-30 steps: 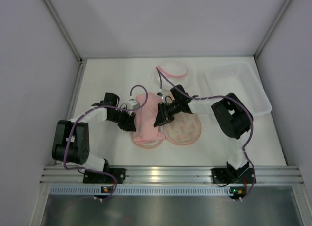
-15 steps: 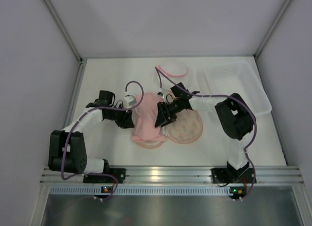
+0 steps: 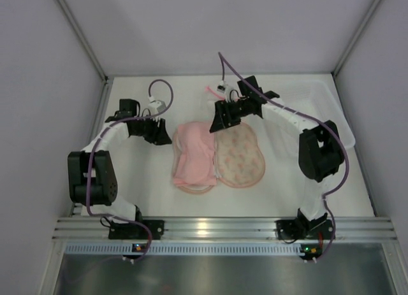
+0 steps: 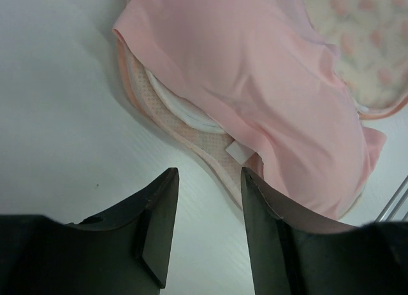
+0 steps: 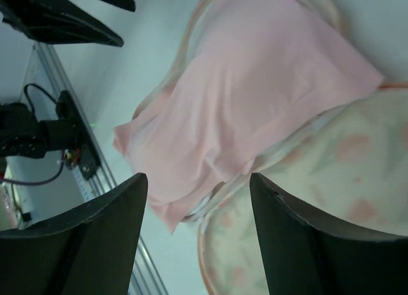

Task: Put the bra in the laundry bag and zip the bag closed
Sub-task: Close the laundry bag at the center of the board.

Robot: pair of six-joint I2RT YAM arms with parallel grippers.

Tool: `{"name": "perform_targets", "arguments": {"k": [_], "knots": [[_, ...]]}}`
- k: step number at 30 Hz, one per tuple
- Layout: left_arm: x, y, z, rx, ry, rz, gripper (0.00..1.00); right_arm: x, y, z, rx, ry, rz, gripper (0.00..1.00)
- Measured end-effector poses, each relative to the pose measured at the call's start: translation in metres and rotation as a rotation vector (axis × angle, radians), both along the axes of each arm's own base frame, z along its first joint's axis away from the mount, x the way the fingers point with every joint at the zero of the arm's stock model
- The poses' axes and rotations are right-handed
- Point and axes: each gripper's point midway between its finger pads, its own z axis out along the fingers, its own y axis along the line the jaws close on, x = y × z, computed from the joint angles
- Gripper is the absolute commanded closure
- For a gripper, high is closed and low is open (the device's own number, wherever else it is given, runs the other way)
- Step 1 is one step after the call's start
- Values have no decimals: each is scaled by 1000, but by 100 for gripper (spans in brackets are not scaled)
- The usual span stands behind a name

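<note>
The salmon-pink bra point(image 3: 193, 156) lies spread over the left half of the open laundry bag, whose printed peach right half point(image 3: 242, 156) is uncovered. My left gripper point(image 3: 166, 137) stands open just left of the bag, holding nothing. My right gripper point(image 3: 218, 124) hovers open above the bag's far edge, also empty. In the left wrist view the open gripper point(image 4: 208, 174) is over bare table, with the bra point(image 4: 255, 72) and the bag's pink rim point(image 4: 191, 142) ahead. The right wrist view looks down between the open gripper's point(image 5: 199, 180) fingers at the bra point(image 5: 255, 104) and the bag's printed half point(image 5: 344, 199).
A clear plastic tray point(image 3: 335, 116) sits at the back right. A white mesh pouch with a pink rim point(image 3: 213, 91) lies behind the bag, mostly hidden by the right arm. Grey walls close in the table on three sides.
Both grippers have opened and pulled back from the bra, mostly toward the back. The bra now lies flatter on the bag's left half.
</note>
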Motion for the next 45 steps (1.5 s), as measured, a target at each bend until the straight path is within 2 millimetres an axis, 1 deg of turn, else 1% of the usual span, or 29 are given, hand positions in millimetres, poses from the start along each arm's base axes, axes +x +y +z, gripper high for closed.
{"name": "perform_targets", "arguments": {"k": [1, 2, 4, 5, 6, 8, 9, 11, 12, 13, 14, 16, 18, 23, 27, 35, 37, 38, 39, 40, 41, 45], "knots": [[2, 0, -4, 0, 13, 10, 49, 9, -6, -1, -12, -19, -21, 34], [3, 1, -5, 3, 21, 17, 49, 13, -13, -5, -31, -23, -39, 34], [3, 2, -5, 5, 26, 28, 49, 18, -30, -14, -67, -27, -76, 39], [3, 2, -5, 6, 26, 32, 49, 14, -44, -22, -97, -21, -97, 42], [3, 2, -4, 7, 23, 33, 49, 11, -59, -29, -132, -16, -121, 49], [-1, 2, -5, 9, 19, 34, 48, 4, -96, -41, -215, -9, -181, 61], [-4, 2, -4, 9, 19, 34, 48, 2, -116, -44, -259, -18, -218, 64], [-12, 2, -3, 10, 15, 34, 48, -4, -152, -46, -345, -48, -289, 64], [-14, 2, -1, 9, 7, 34, 48, -6, -166, -46, -380, -70, -321, 63], [-15, 2, 1, 10, 1, 35, 48, -11, -180, -45, -418, -94, -347, 62], [-16, 2, 3, 9, -5, 36, 48, -16, -186, -46, -443, -112, -360, 61], [-17, 2, 6, 10, -17, 38, 47, -22, -193, -48, -480, -130, -368, 60], [-17, 3, 8, 12, -24, 40, 47, -26, -196, -55, -511, -126, -370, 59], [-20, 4, 8, 15, -20, 51, 46, -28, -202, -82, -573, -74, -373, 60], [-20, 4, 8, 12, -15, 58, 46, -27, -199, -96, -584, -47, -365, 60], [-20, 4, 8, 12, -13, 59, 46, -21, -188, -118, -554, 3, -360, 62], [-20, 4, 8, 12, -12, 60, 46, -20, -186, -123, -552, 13, -360, 68], [-20, 4, 8, 12, -12, 60, 46, -20, -185, -126, -552, 17, -357, 73], [-20, 4, 8, 12, -12, 60, 46, -18, -184, -127, -546, 17, -355, 86], [-20, 4, 8, 12, -13, 61, 46, -17, -183, -127, -544, 12, -354, 90], [-20, 4, 9, 12, -14, 61, 46, -17, -183, -128, -544, 14, -353, 100], [-22, 4, 10, 14, -20, 63, 46, -19, -184, -127, -549, 7, -338, 100]]}}
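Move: The outer (right-hand) edge of the laundry bag's open flap lies about 18 cm to the right of my right hand, some 2 cm back and 13 cm below. The flap's middle is roughly 10 cm right and 3 cm back of this hand, the pink bra about 10 cm left and 4 cm back, and the pink-trimmed net bag some 19 cm ahead and 3 cm right. From my left hand, that flap edge is around 41 cm right, 2 cm ahead and 9 cm lower. I swing my right hand about 20 cm to the right over the open flap, sinking a little and narrowing the fingers while they tip some 30 degrees further down and turn clockwise. Then I lower nearly 8 cm more, easing back a touch left onto the flap's outer edge, and shut the fingertips to pinch it. My left hand, still open and empty, draws back about 2 cm and waits. ##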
